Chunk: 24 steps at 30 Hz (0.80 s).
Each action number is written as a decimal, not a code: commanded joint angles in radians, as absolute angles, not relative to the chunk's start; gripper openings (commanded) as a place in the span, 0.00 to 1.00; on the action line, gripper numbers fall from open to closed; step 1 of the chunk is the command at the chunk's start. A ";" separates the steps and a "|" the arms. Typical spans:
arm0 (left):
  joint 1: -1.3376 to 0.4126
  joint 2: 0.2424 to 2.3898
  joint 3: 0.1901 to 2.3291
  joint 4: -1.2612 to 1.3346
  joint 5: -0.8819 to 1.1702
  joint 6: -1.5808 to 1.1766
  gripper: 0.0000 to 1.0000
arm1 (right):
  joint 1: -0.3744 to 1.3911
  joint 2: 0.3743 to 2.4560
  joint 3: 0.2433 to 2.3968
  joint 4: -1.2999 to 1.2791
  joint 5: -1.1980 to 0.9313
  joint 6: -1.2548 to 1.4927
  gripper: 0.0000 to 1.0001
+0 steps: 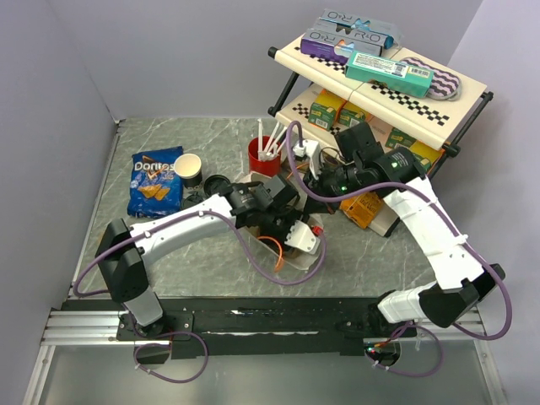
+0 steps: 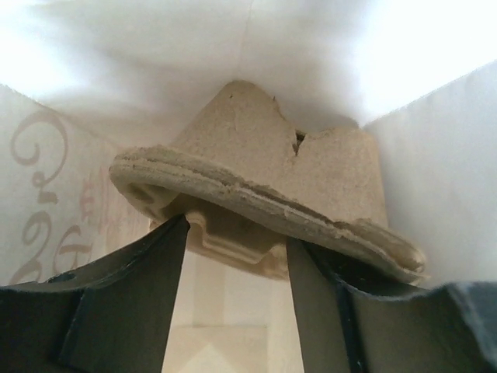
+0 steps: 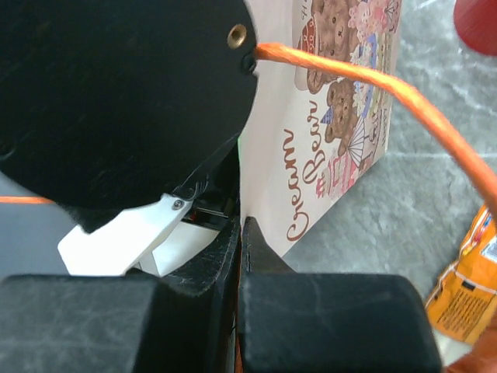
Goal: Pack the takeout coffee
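The takeout coffee cup (image 1: 187, 169) stands open on the table at the left, with its black lid (image 1: 217, 183) lying beside it; neither gripper is near them. My left gripper (image 2: 237, 233) is inside a white printed paper bag (image 3: 326, 155). Its jaws stand open, either side of a moulded pocket under a pulp cup carrier (image 2: 256, 155). My right gripper (image 3: 242, 229) is shut at the bag's rim, with the paper edge pinched between its fingers. The left arm's black wrist (image 3: 116, 93) fills the bag's mouth.
A blue Doritos bag (image 1: 154, 181) lies left of the cup. A red cup with white straws (image 1: 266, 156) stands behind the bag. A two-tier rack (image 1: 460, 80) with boxes is at the back right, and an orange snack packet (image 1: 364, 208) lies near its foot.
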<state>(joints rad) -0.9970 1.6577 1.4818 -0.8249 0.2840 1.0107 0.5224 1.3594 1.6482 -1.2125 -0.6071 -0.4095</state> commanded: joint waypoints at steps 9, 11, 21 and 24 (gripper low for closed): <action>-0.969 1.600 1.496 -0.737 0.356 0.918 0.68 | 0.581 1.308 1.624 -1.233 -0.538 -0.402 0.00; -0.971 1.562 1.431 -0.677 0.316 0.899 0.65 | 0.581 1.310 1.623 -1.229 -0.540 -0.399 0.00; -0.968 1.516 1.312 -0.694 0.291 1.063 0.90 | 0.592 1.302 1.624 -1.223 -0.560 -0.410 0.00; -0.969 1.499 1.281 -0.621 0.270 1.071 0.91 | 0.601 1.309 1.629 -1.221 -0.529 -0.403 0.00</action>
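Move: Inside the open paper bag, the cardboard cup carrier leans just past the left hand's fingertips, about 5 cm to its right, level fore and aft, and 3 cm lower. From that hand the red straw cup is some 22 cm ahead and 5 cm left, the black-lidded cup roughly 10 cm ahead and 25 cm left, both about 8 cm lower. The right hand already pinches the bag's rim between its fingertips; the carrier lies about 6 cm back, 3 cm left and 15 cm below it. Spreading its fingers from just over half open to nearly fully open, the left hand stays down in the bag and draws off some 2 cm to the left, away from the carrier, after a short dip back and forward again; it sinks slightly at the end. The right hand keeps its pinch on the bag's rim and eases about 1 cm down and slightly back. ##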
